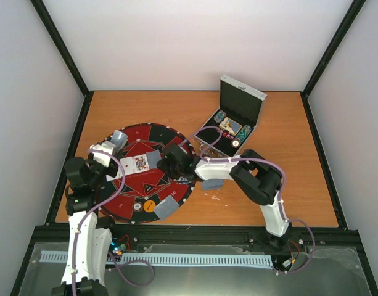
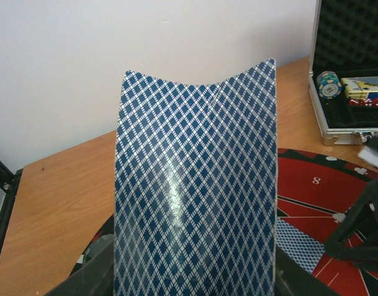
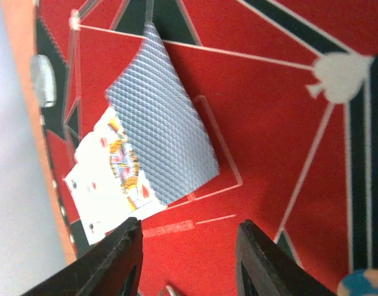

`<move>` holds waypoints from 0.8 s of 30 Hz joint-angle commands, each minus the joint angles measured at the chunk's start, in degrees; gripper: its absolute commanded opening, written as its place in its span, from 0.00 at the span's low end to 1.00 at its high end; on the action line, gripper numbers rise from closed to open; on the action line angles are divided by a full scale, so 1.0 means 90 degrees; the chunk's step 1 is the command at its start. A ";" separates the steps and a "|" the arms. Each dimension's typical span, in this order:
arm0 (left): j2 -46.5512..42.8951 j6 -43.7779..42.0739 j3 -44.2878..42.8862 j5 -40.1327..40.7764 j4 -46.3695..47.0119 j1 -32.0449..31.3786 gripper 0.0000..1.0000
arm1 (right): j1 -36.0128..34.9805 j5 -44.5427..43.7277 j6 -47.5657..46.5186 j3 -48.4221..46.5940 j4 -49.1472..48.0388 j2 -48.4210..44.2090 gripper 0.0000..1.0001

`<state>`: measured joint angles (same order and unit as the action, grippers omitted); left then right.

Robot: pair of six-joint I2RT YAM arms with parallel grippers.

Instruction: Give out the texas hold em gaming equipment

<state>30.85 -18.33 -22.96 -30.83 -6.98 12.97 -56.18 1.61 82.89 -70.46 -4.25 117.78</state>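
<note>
My left gripper point(image 2: 195, 285) is shut on blue diamond-backed playing cards point(image 2: 195, 185), which bow upward and fill the left wrist view; from above they show at the mat's far left point(image 1: 119, 138). My right gripper point(image 3: 189, 259) hangs open over the mat's red middle point(image 3: 269, 154), with nothing between its fingers. Just beyond it a face-down card point(image 3: 161, 132) overlaps face-up cards point(image 3: 108, 179). Another face-down card point(image 1: 167, 208) lies at the mat's near rim. Poker chips point(image 2: 328, 84) sit in the case.
The open silver case point(image 1: 235, 123) stands at the back right, lid up. The round red-and-black mat point(image 1: 115, 213) covers the left half of the wooden table. Small discs point(image 1: 149, 206) rest near its front rim. Black frame posts border the table.
</note>
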 commanded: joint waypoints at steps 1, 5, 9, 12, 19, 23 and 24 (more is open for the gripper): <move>-0.0053 -0.0070 0.0011 -0.0447 0.0065 -0.0034 0.40 | 0.0051 -0.0195 -0.1589 -0.0082 0.0389 -0.0835 0.49; -0.0069 -0.0248 0.0058 -0.1105 -0.0079 -0.0033 0.40 | 0.0141 -0.0937 -0.3318 0.0000 0.0763 -0.1801 0.65; -0.0040 -0.0525 0.0067 -0.1770 -0.0311 -0.0033 0.40 | 0.0394 -0.1030 -0.5506 -0.0173 0.1271 -0.2548 0.84; -0.0088 -0.1612 -0.0043 -0.2460 -0.1052 -0.0032 0.40 | 0.0917 0.0543 -0.6971 -0.0603 0.1781 -0.2780 0.95; 0.0126 -0.3689 -0.0423 -0.2444 -0.1981 -0.0035 0.40 | 0.1211 0.4102 -0.8764 -0.1936 0.2908 -0.2441 1.00; 0.0183 -0.3839 -0.0531 -0.2684 -0.2094 -0.0030 0.40 | 0.1021 0.4444 -0.9009 -0.2525 0.3349 -0.1900 0.99; 0.0206 -0.3820 -0.0542 -0.2709 -0.2104 -0.0032 0.40 | 0.0955 0.4478 -0.9075 -0.2620 0.3360 -0.1776 0.99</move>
<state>32.53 -47.05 -24.69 -51.05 -23.97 12.84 -45.69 32.42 8.27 -90.78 19.86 96.86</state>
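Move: The deck of cards, gripped in the left hand and standing out roughly 3 cm ahead of it, 1 cm right and 1 cm up, lies about 13 cm left of the right hand, 3 cm farther out and 18 cm higher. From the right hand, the face-down card just dealt is some 4 cm ahead, 3 cm left and 2 cm below. The king is 2 cm ahead and 7 cm left, the chip pile 9 cm right and 3 cm back, both at mat height. The deck, still gripped, swings right and back about 7 cm, sinking some 3 cm, as the left hand turns clockwise towards the middle of the mat. From beside the dealt card the right hand shoots up roughly 27 cm, swinging out forward and right, then back leftwards towards the deck; its fingers spread fully while the wrist rolls some 80 degrees and levels until they point mainly left. ##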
